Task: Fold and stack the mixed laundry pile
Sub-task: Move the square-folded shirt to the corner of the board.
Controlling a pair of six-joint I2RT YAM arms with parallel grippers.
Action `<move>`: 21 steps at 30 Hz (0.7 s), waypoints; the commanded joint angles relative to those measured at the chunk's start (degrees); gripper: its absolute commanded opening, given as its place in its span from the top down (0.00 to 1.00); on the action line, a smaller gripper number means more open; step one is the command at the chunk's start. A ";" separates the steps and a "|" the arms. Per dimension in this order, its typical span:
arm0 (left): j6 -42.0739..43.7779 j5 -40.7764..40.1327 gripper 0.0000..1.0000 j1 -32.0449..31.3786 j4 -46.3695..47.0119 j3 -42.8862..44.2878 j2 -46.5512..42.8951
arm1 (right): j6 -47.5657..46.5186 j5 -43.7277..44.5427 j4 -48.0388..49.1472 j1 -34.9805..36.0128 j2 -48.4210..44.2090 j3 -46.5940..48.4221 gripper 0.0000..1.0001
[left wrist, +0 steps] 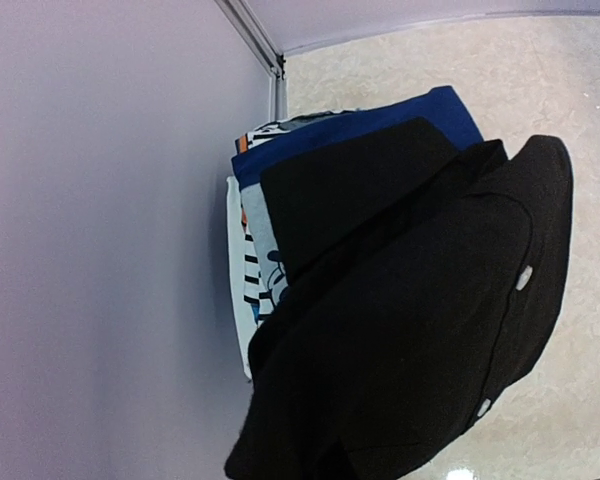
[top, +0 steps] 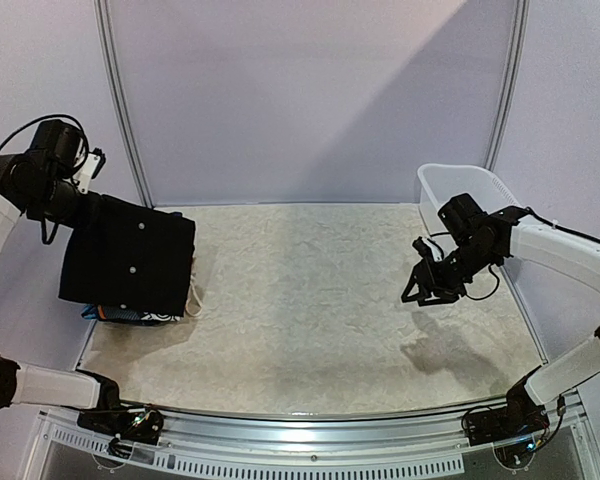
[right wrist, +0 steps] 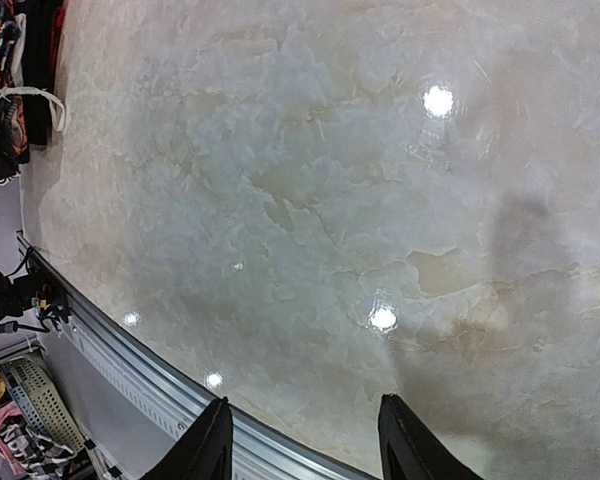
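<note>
A large black garment point(top: 130, 255) with small white buttons hangs folded from my left gripper point(top: 88, 205) at the table's far left, and the cloth hides the fingers. Under it lies a stack point(top: 140, 314) of folded clothes. In the left wrist view the black garment point(left wrist: 410, 330) covers most of that stack; a navy blue piece point(left wrist: 420, 112) and a striped and cartoon-print edge point(left wrist: 258, 270) stick out. My right gripper point(top: 426, 290) hovers over the bare table on the right. Its jaws point(right wrist: 305, 425) stand open with nothing between them.
A white plastic tub point(top: 465, 185) stands at the back right, just behind the right arm. A white cord point(top: 195, 292) hangs off the stack's right side. The left wall point(left wrist: 100, 240) runs close beside the stack. The table's metal front rail point(right wrist: 130, 360) is near the right gripper.
</note>
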 commanded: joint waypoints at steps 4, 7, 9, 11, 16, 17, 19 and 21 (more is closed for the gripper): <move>3.68 5.74 1.00 6.24 7.15 -1.25 2.71 | 0.42 0.36 -1.13 0.27 -1.73 -2.08 0.50; 4.19 6.32 1.00 7.74 8.97 -1.49 3.68 | 0.72 0.54 -1.36 0.26 -1.78 -1.79 0.50; 4.29 7.03 1.00 8.73 10.28 -1.66 4.46 | 0.86 0.70 -1.45 0.29 -1.63 -1.60 0.50; 4.56 7.67 1.00 9.54 11.22 -1.94 5.31 | 1.12 0.89 -1.69 0.28 -1.40 -1.28 0.50; 5.10 8.65 1.00 11.75 13.36 -2.31 7.45 | 1.35 1.62 -2.45 0.29 -1.02 -0.02 0.50; 5.10 8.75 1.00 12.06 13.65 -2.40 7.91 | 1.41 1.72 -2.49 0.29 -1.00 0.18 0.50; 5.24 9.20 1.00 12.89 14.35 -2.69 8.74 | 1.51 1.81 -2.62 0.28 -0.87 0.34 0.50; 5.30 9.40 1.00 13.73 14.90 -3.11 9.49 | 1.59 1.90 -2.71 0.29 -0.69 0.53 0.50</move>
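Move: Ahead of the left hand by about 10 cm, roughly in line sideways and some 28 cm below, sits the laundry stack where the black shirt is to be laid. Beyond it the board's far left corner lies about 36 cm ahead and 6 cm left of the hand, 33 cm down. The white drawstring is about 4 cm ahead, 14 cm right and 30 cm below. From the right hand the stack lies 66 cm left, 13 cm farther out, 9 cm lower. Carrying the black shirt, still pinched by one end and hanging over the stack, the left hand reaches forward about 5.5 cm, drifting left 3.5 cm and sinking 3 cm towards the stack and the board's far left corner. Its fingers stay shut and the wrist hardly turns. ##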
